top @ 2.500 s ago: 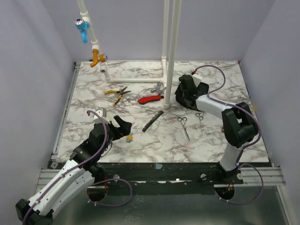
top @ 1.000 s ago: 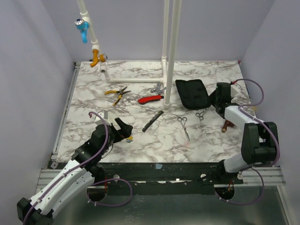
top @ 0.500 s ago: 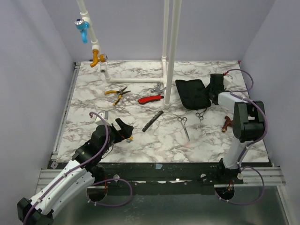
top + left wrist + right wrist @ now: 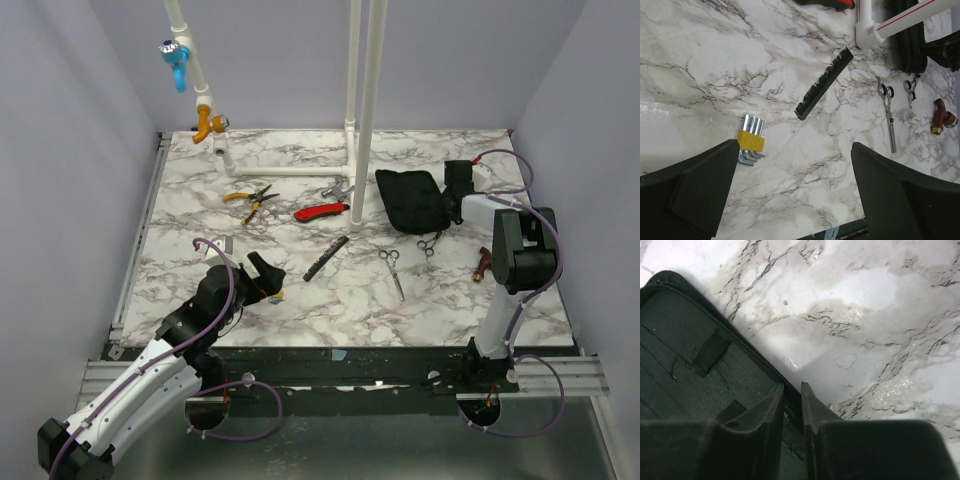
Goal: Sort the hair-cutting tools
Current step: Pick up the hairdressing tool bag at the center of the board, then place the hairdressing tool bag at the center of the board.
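Observation:
A long black comb (image 4: 326, 258) (image 4: 824, 83) lies mid-table. To its right are silver scissors (image 4: 391, 268) (image 4: 888, 117) and a smaller pair (image 4: 428, 244) (image 4: 910, 87). An open black case (image 4: 410, 200) (image 4: 685, 365) lies flat behind them. My right gripper (image 4: 452, 203) (image 4: 792, 390) sits at the case's right edge, its jaws drawn close with the zippered rim between them. Near the front left, my left gripper (image 4: 265, 280) (image 4: 795, 150) hovers wide open over bare marble, holding nothing.
A yellow-banded hex key set (image 4: 751, 145) lies by the left finger. Yellow-handled pliers (image 4: 250, 200), a red-handled tool (image 4: 322, 211) and a white pipe frame (image 4: 365, 110) stand at the back. A small brown object (image 4: 485, 264) lies at the right.
My right arm swung from above the case down to the case's right edge, and its jaws narrowed onto the rim. The left arm has not moved.

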You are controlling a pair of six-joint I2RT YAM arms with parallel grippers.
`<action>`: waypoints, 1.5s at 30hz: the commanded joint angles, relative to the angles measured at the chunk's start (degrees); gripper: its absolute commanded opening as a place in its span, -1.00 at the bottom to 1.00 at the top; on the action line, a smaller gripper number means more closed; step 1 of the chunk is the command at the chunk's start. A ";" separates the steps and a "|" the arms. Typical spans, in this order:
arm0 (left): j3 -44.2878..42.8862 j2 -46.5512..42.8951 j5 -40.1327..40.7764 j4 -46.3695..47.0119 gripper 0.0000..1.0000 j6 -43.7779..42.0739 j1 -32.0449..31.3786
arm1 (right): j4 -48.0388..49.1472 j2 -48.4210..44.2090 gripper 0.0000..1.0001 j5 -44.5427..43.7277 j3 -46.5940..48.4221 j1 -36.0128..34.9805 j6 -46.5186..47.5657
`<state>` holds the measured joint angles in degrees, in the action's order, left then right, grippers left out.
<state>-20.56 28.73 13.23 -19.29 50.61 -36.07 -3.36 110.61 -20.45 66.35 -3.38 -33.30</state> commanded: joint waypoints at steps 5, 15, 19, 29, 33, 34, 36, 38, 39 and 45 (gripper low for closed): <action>0.44 -0.90 -1.11 1.03 0.92 -0.48 0.30 | -1.45 -4.38 -0.99 -0.94 -2.76 -0.05 -0.90; 0.12 -2.19 -0.45 0.22 0.92 -0.90 0.39 | -4.43 -18.48 -0.99 -0.04 -4.87 -0.12 -4.40; 0.08 -2.04 -0.80 0.61 0.92 -1.00 0.39 | -6.26 -27.63 -0.99 1.59 -10.29 -0.14 -6.36; -0.09 -2.19 -2.29 0.92 0.92 -0.51 0.56 | -15.71 -52.04 -0.99 8.78 -18.68 -0.71 -7.31; 0.00 -2.85 -2.86 0.92 0.91 0.44 0.50 | -20.11 -59.08 -0.99 12.99 -18.36 -1.51 -7.80; -0.08 -2.90 -3.11 0.90 0.90 0.66 0.50 | -20.89 -60.85 -0.99 14.33 -18.27 -1.63 -7.78; -0.59 -2.99 -3.30 0.62 0.91 0.44 0.56 | -22.05 -63.81 -0.99 16.89 -17.82 -1.93 -7.40; -1.97 -2.77 -3.16 -0.18 0.90 -0.43 0.52 | -25.18 -64.65 -0.99 17.81 -15.93 -3.90 -7.68; -2.71 -2.60 -2.82 -0.89 0.90 -0.71 0.53 | -25.69 -65.59 -0.99 19.27 -15.68 -4.16 -8.17; -4.25 -3.78 -1.74 -3.47 0.90 -0.55 0.52 | -25.43 -69.67 -0.99 29.74 -18.19 -5.96 -13.88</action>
<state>-22.96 26.22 11.35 -20.71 50.57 -35.75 -27.18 42.98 -0.21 48.82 -8.05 -43.00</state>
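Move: At the right hand's fingertips is the bag's right-hand rim, lying between the fingers; the bag's middle is some 9 cm to the left and about level ahead, barely 1 cm lower. From that hand the small scissors are about 11 cm back and 6 cm left, the long scissors 19 cm back and 17 cm left, the brown pipe 17 cm back and 7 cm right. From the left hand the bag's middle lies roughly 27 cm ahead, 40 cm right and 11 cm below. Shutting its already narrow gap, the right hand pinches the bag's right rim, then lifts it steeply by about 23 cm while pulling back some 19 cm towards the robot, swinging left by 8 cm late on. The wrist tips the fingers up from their downward slant, rolls its left side up and turns counter-clockwise. At the very end the open, empty left hand rises about 2 cm. ##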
